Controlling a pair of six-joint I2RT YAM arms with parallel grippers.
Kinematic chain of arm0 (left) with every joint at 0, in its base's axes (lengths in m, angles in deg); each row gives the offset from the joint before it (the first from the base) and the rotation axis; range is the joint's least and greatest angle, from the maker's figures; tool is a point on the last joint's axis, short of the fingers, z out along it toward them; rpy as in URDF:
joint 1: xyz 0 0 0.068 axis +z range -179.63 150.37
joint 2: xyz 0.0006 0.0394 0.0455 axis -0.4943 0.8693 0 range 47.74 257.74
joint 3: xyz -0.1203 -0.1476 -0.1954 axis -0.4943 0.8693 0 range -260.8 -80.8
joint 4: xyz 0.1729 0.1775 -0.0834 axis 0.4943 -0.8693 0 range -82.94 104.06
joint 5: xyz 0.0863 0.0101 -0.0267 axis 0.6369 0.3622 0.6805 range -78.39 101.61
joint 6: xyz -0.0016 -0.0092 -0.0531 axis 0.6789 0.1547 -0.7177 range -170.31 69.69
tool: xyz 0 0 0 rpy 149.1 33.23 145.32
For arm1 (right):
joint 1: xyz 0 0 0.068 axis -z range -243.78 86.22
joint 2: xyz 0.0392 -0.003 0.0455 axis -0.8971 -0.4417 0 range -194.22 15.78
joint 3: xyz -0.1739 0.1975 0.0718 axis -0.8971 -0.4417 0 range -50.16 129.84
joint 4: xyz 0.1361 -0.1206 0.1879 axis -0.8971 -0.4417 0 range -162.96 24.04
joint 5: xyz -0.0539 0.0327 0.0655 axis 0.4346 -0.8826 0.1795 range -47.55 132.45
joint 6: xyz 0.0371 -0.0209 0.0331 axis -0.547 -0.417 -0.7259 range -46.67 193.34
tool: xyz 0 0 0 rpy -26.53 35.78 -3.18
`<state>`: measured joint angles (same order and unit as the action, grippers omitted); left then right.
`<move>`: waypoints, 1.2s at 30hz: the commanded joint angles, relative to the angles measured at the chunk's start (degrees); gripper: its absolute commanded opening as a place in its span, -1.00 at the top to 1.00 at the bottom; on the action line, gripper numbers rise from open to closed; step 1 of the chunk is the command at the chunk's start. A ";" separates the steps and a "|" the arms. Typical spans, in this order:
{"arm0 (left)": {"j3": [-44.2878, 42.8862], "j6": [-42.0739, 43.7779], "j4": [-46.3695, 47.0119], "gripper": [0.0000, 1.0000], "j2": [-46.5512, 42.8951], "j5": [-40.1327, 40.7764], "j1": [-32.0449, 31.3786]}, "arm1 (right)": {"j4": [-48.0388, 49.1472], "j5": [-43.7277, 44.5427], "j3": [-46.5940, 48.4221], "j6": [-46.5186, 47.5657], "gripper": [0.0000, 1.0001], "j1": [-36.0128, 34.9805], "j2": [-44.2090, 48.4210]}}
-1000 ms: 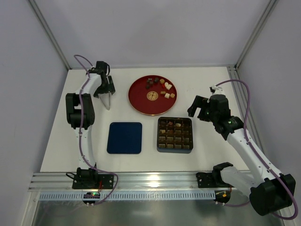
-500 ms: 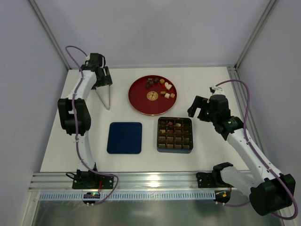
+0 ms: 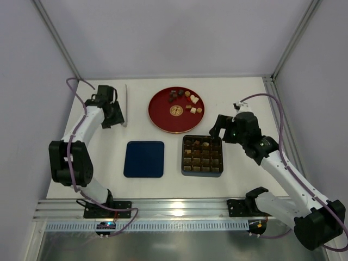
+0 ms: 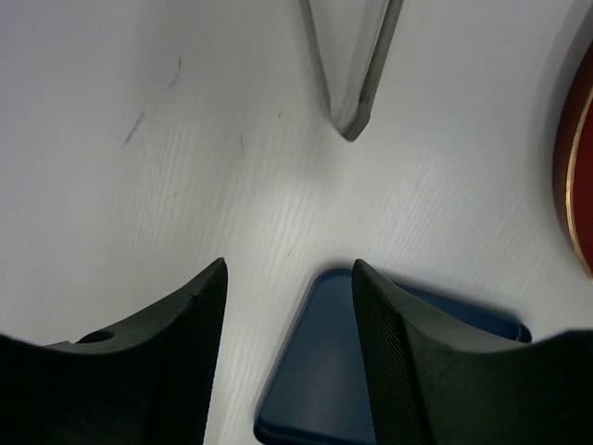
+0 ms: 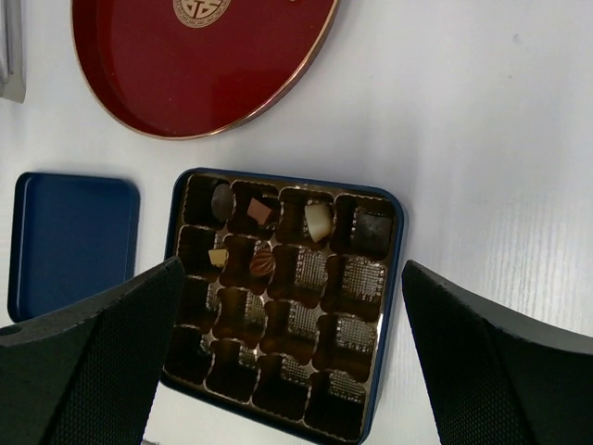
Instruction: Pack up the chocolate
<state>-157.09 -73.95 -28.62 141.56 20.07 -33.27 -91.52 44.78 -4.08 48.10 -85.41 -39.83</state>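
Note:
Several pieces of the chocolate point(image 3: 185, 100) lie at the back of a red plate point(image 3: 163, 117). More of the chocolate point(image 5: 262, 262) sits in the far compartments of the dark brown tray point(image 3: 202, 173), whose rim point(image 5: 398, 278) shows in the right wrist view. My right gripper point(image 3: 220, 126) point(image 5: 292, 267) hovers open above the tray, holding nothing. My left gripper point(image 3: 115, 117) point(image 4: 289, 269) is open and empty at the far left, pointing over bare table toward the navy lid point(image 4: 352, 389). Metal tongs point(image 3: 125, 104) point(image 4: 352, 65) lie just beyond it.
The navy lid point(image 3: 144, 159) lies flat left of the tray, also seen as the lid point(image 5: 74, 241) in the right wrist view. The red plate's edge point(image 4: 579, 185) shows at the left wrist view's right side. Frame posts and walls enclose the table.
My left arm has swung out to the left and its jaws have narrowed; the tongs now lie flat on the table beside it. My right gripper has shifted slightly left toward the tray.

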 commanded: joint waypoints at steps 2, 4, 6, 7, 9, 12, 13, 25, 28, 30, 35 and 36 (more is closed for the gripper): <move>10.27 -2.55 2.69 -0.02 -7.32 -3.54 -1.10 | -0.10 1.36 0.85 -1.31 -0.99 -3.41 2.61; 13.52 -3.51 2.78 -0.01 -10.05 -3.81 -1.72 | -0.10 1.80 0.76 -1.83 -1.00 -4.38 2.88; 17.83 -4.31 2.86 0.11 -11.29 -5.21 -2.16 | -0.19 2.15 0.85 -2.01 -0.99 -5.97 3.06; 19.06 -4.57 3.12 0.11 -12.42 -5.13 -2.34 | -0.19 2.33 0.85 -2.19 -0.99 -6.67 2.97; 22.92 -5.36 3.82 0.13 -13.22 -5.30 -2.60 | -0.37 2.68 1.20 -2.45 -0.99 -7.99 2.79; 25.57 -6.51 5.14 0.21 -12.70 -6.36 -3.82 | -0.54 3.03 1.02 -2.71 -1.00 -8.69 3.23; 25.58 -6.60 5.41 0.21 -11.74 -6.19 -4.53 | -0.54 2.95 0.85 -2.80 -0.99 -8.87 3.32; 27.07 -8.97 8.13 0.27 -6.46 -2.85 -7.61 | -0.45 3.12 2.61 -2.28 -1.00 -12.30 0.42; 26.81 -8.97 7.52 0.34 -5.84 -2.41 -7.70 | 0.33 2.95 3.39 -2.45 -0.99 -13.17 -1.50; 26.90 -9.14 7.43 0.43 -5.14 -1.70 -7.61 | 0.77 3.03 3.83 -2.72 -1.00 -14.75 -2.74; 27.34 -10.02 7.78 0.68 -3.91 -0.91 -7.79 | 2.71 4.00 6.20 -3.42 -1.00 -19.75 -8.96; 27.51 -10.11 7.78 0.72 -3.73 -0.74 -7.79 | 2.97 4.00 6.73 -3.51 -1.00 -20.46 -10.12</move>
<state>-130.12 -83.02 -22.50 136.89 17.54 -40.83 -91.28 47.82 -0.80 45.48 -103.47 -47.11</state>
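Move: Back, right and below the open left hand lies the blue tray, its middle some 14 cm back, 12 cm right and 12 cm down. The white tongs lie about 13 cm ahead of that hand, 1 cm left, and the red plate some 10 cm ahead, 27 cm right. From the right hand the tray is about 35 cm left, 4 cm back and 17 cm down; the chocolate box sits 6 cm left and 3 cm back of it. Drawing back and sinking together, the empty left hand leaves the tongs for the tray's left rim, about 12 cm back, 11 cm down and 4 cm right, the last part mostly down. Its fingers tip some 15 degrees steeper and narrow all the way, nearly shut with the rim between the tips. The right hand, wide open, swings about 9 cm left over the box towards the tray, easing 3 cm back, turning counter-clockwise and dipping at the end. ##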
